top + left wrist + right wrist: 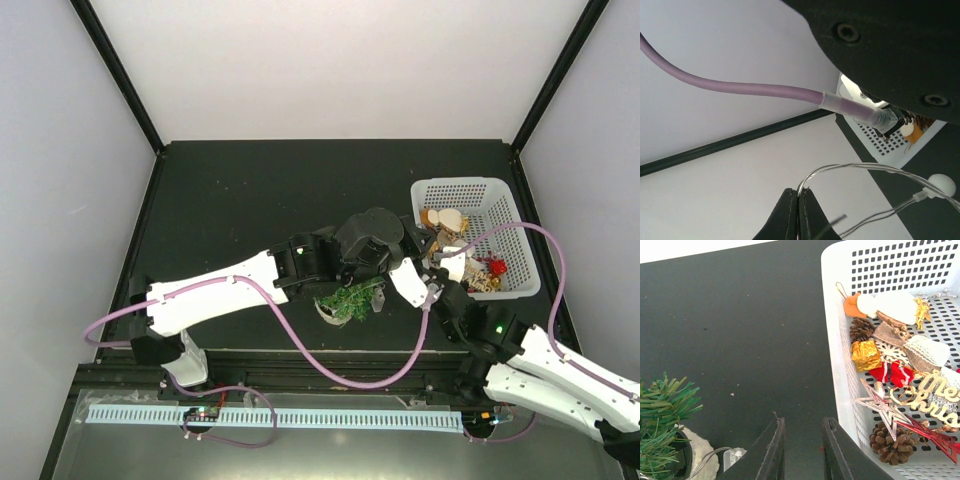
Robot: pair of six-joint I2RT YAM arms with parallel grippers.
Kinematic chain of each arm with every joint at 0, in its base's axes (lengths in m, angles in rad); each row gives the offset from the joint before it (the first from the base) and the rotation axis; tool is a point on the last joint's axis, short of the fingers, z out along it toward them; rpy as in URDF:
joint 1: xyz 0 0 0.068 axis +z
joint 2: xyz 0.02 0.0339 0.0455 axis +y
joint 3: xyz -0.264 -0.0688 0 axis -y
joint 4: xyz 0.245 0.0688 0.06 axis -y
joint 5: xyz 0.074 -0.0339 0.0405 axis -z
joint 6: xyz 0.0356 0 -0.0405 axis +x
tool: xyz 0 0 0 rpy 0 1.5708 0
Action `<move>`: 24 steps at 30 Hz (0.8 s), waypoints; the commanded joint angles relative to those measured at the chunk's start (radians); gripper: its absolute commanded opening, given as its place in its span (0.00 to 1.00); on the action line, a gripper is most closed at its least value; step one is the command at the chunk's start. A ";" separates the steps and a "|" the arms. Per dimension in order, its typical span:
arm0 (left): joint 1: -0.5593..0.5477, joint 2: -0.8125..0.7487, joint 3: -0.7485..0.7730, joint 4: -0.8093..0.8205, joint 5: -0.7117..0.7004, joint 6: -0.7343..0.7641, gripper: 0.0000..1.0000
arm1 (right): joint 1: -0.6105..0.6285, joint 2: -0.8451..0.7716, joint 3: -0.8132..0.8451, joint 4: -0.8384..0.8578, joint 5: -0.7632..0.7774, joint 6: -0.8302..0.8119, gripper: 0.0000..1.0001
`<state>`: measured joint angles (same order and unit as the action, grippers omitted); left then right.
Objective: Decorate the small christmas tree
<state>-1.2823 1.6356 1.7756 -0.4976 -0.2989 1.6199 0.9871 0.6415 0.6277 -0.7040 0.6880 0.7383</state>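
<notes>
The small christmas tree stands near the table's front middle, beneath both wrists; its green branches and white base show at the lower left of the right wrist view. My left gripper is shut on the thin silver wire of a light string, whose white bulb hangs to the right. My right gripper is open by a narrow gap with nothing in it. It hovers over bare table between the tree and the basket.
A white mesh basket at the right holds ornaments: pine cones, a gold parcel, a silver star and gold lettering. Its near wall lies just right of my right fingers. A clear light-string piece rests by the tree's base.
</notes>
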 commanded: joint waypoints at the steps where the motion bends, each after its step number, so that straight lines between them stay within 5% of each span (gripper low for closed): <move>1: 0.132 0.023 -0.018 0.129 -0.166 0.024 0.04 | 0.028 -0.019 0.007 0.046 0.007 0.005 0.24; 24: 0.293 0.037 0.016 -0.030 -0.167 -0.075 0.02 | 0.027 -0.061 -0.005 0.073 0.011 0.012 0.22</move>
<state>-1.0000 1.6650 1.7634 -0.4908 -0.4461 1.5852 1.0092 0.5888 0.6250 -0.6556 0.6865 0.7387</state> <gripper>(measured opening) 0.023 0.222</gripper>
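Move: I hold the light string's wire in my left fingers, high on the tree's right; the tree's middle is about 16 cm left of them, nearly level fore-and-aft and some 25 cm lower. The ornament basket lies roughly 19 cm farther out and 20 cm right of that hand, 34 cm below. From my right hand the tree is about 18 cm left, 1 cm back and 7 cm below. I keep the wire pinched in my left hand, which barely moves at first, crowded against my right gripper; then it comes free and sweeps fast, about 14 cm forward and 8 cm left, around the tree's far right side, turning some 25 degrees counter-clockwise. My right hand, fingers still parted and empty, rises a centimetre or two as the left clears it. ##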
